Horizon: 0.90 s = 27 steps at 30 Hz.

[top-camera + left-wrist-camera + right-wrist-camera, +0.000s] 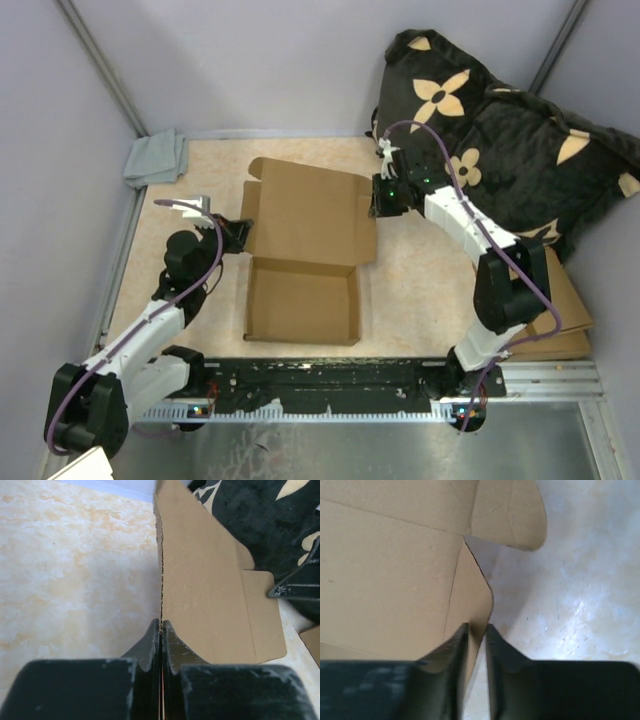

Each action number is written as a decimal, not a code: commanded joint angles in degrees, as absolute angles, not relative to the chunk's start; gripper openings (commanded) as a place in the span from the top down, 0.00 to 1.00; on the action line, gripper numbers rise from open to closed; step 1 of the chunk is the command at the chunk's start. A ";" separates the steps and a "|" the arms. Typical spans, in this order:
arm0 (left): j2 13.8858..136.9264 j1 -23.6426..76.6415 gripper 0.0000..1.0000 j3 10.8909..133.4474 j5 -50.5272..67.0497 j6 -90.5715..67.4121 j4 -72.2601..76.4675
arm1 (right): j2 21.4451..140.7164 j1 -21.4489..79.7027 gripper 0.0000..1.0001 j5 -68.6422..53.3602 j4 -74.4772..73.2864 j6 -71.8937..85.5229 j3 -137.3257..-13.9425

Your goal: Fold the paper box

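The paper box (303,300) lies in the middle of the table as a shallow brown tray with raised walls. Its lid panel (305,210) lies opened out toward the far side. My left gripper (243,232) is shut on the lid's left side flap. In the left wrist view that flap's edge (161,570) runs straight into the closed jaws (161,622). My right gripper (378,200) is at the lid's right side flap (472,600). Its jaws (476,626) stand narrowly apart, with the flap's edge between them and a gap on the right side.
A grey cloth (155,158) lies in the far left corner. A black cushion with tan flowers (520,150) fills the far right. A stack of flat cardboard pieces (560,310) lies at the right edge. The black base rail (330,375) runs along the near edge.
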<state>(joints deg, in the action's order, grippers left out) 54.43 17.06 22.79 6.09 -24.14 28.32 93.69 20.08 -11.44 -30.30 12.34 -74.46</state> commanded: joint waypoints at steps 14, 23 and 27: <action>51.50 17.74 1.00 23.28 6.49 -22.45 30.74 | 102.93 19.86 0.90 -21.25 -35.75 10.39 -86.88; 50.66 17.83 1.00 23.25 6.48 -22.26 30.78 | 104.97 19.86 0.84 -19.40 -36.05 11.25 -88.44; 50.96 17.84 0.94 24.38 6.17 -21.95 29.70 | 104.48 19.86 1.00 -17.66 -35.76 11.80 -88.80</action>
<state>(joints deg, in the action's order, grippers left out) 51.68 17.56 22.79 5.96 -23.22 28.27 104.75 20.05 -19.70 -35.57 11.55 -85.52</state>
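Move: The lid's right side flap runs right at the right hand's part-open fingers, its middle about 2 cm back and 1 cm left of them. The lid panel's middle is some 14 cm to that hand's left and level front to back. The open tray lies about 19 cm back, 15 cm left and 7 cm lower. From the left hand, which already grips the lid's left flap, the right flap is roughly 26 cm to the right, 1 cm ahead and a little lower. The right fingers shut on the lid's right side flap and pinch its edge, pressing it inward towards the lid panel. The hand shifts about 3 cm left and 1.5 cm forward, bobs and ends a little lower, tipping down and turning slightly counter-clockwise; the fingers ease open a touch before shutting again. The left hand keeps its pinch on the left flap and lifts it some 1.5 cm. ##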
